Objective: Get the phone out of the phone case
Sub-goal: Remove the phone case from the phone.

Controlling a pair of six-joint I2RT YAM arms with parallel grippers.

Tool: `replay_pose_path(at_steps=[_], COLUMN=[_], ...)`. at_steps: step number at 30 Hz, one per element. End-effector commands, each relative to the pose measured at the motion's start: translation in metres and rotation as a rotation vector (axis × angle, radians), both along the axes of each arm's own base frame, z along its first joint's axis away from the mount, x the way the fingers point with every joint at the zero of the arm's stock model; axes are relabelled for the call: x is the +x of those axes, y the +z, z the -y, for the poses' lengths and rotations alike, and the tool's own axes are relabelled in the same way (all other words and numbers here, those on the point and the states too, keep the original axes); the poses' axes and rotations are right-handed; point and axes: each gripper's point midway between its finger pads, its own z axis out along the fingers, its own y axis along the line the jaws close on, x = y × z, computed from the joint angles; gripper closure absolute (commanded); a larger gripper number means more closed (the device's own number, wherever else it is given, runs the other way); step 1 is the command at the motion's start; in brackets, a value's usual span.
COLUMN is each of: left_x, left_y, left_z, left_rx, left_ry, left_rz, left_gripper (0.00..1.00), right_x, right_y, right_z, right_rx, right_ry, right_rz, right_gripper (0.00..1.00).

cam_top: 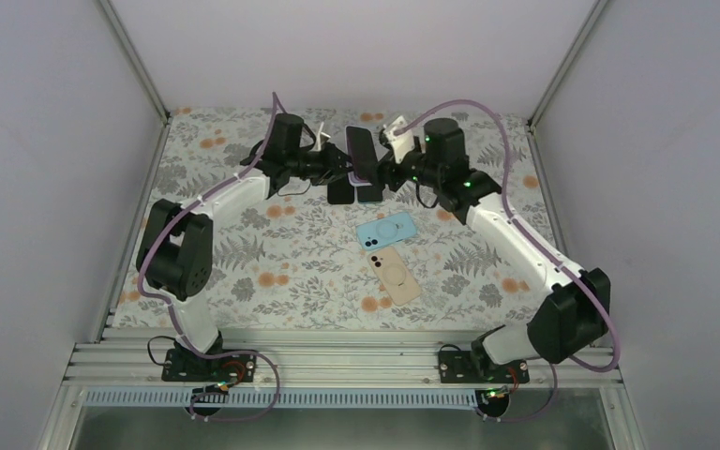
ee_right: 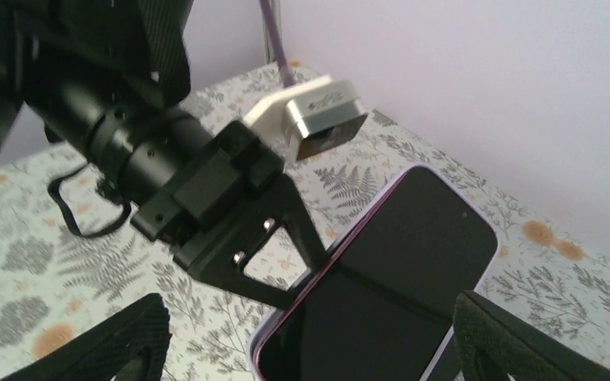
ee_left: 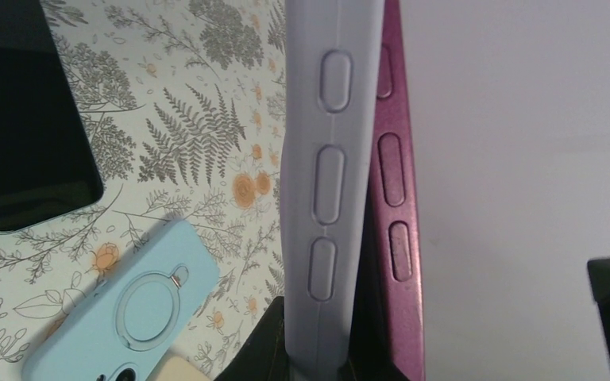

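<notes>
A phone (cam_top: 362,150) with a dark screen stands on edge above the table's far middle, held between the two arms. In the left wrist view its magenta side (ee_left: 393,175) has parted from the lavender phone case (ee_left: 330,159). My left gripper (ee_left: 322,353) is shut on the case's long edge, also seen from above (cam_top: 350,174). My right gripper (ee_right: 310,349) is open. Its fingers (ee_right: 119,341) stand on either side of the phone's screen (ee_right: 389,270) without touching it. From above, the right gripper (cam_top: 384,174) faces the left one.
A light blue cased phone (cam_top: 386,230) and a beige one (cam_top: 396,274) lie back-up mid-table. Two dark phones (cam_top: 340,192) lie under the grippers. White walls enclose the floral table (cam_top: 244,253) on three sides.
</notes>
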Motion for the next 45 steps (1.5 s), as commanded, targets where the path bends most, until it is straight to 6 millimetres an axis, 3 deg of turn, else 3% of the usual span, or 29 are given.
replay_pose_path(at_steps=[1,8,20,29,34,36,45], left_x=[0.008,0.007,0.003,0.003,0.001,0.001,-0.001], left_y=[0.025,0.026,0.026,0.028,0.030,0.031,0.029], left_z=[-0.003,-0.004,-0.003,-0.003,-0.002,-0.003,-0.003], left_rx=[-0.060,-0.081,-0.113,-0.127,-0.134,-0.138,-0.147], left_ry=[0.018,0.016,0.003,-0.003,-0.006,-0.007,-0.008], left_rz=[0.044,0.030,0.007,-0.001,0.000,-0.003,-0.012], left_gripper=[0.98,0.98,0.98,0.98,0.98,0.98,0.98], right_x=[0.007,0.008,0.030,0.029,0.038,0.041,0.039], right_y=[-0.019,-0.045,-0.060,-0.073,-0.074,-0.070,-0.043], right_z=[-0.006,-0.017,-0.011,-0.009,0.005,0.010,0.017], right_rx=[-0.147,-0.266,-0.379,-0.415,-0.456,-0.466,-0.447], right_ry=[-0.052,-0.082,-0.206,-0.203,-0.290,-0.319,-0.398], right_rz=[0.125,0.214,0.318,0.335,0.379,0.407,0.504], right_gripper=[0.17,0.20,0.34,0.28,0.29,0.33,0.66])
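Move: The left hand keeps its pinch on the lilac case's side; the phone's middle is about 3 cm right, 3 cm ahead and 1 cm above it. From the open right hand the phone is about 6 cm ahead, 1 cm left and 8 cm below. Some 30 cm below the right hand, the black case is 14 cm ahead, 6 cm left; the dark phone 14 cm ahead, 2 cm right; the blue case 1 cm back, 7 cm right. Right hand sinks about 6 cm and slightly forward, turning some 35 degrees, fingers half-closing around the phone's near end. ##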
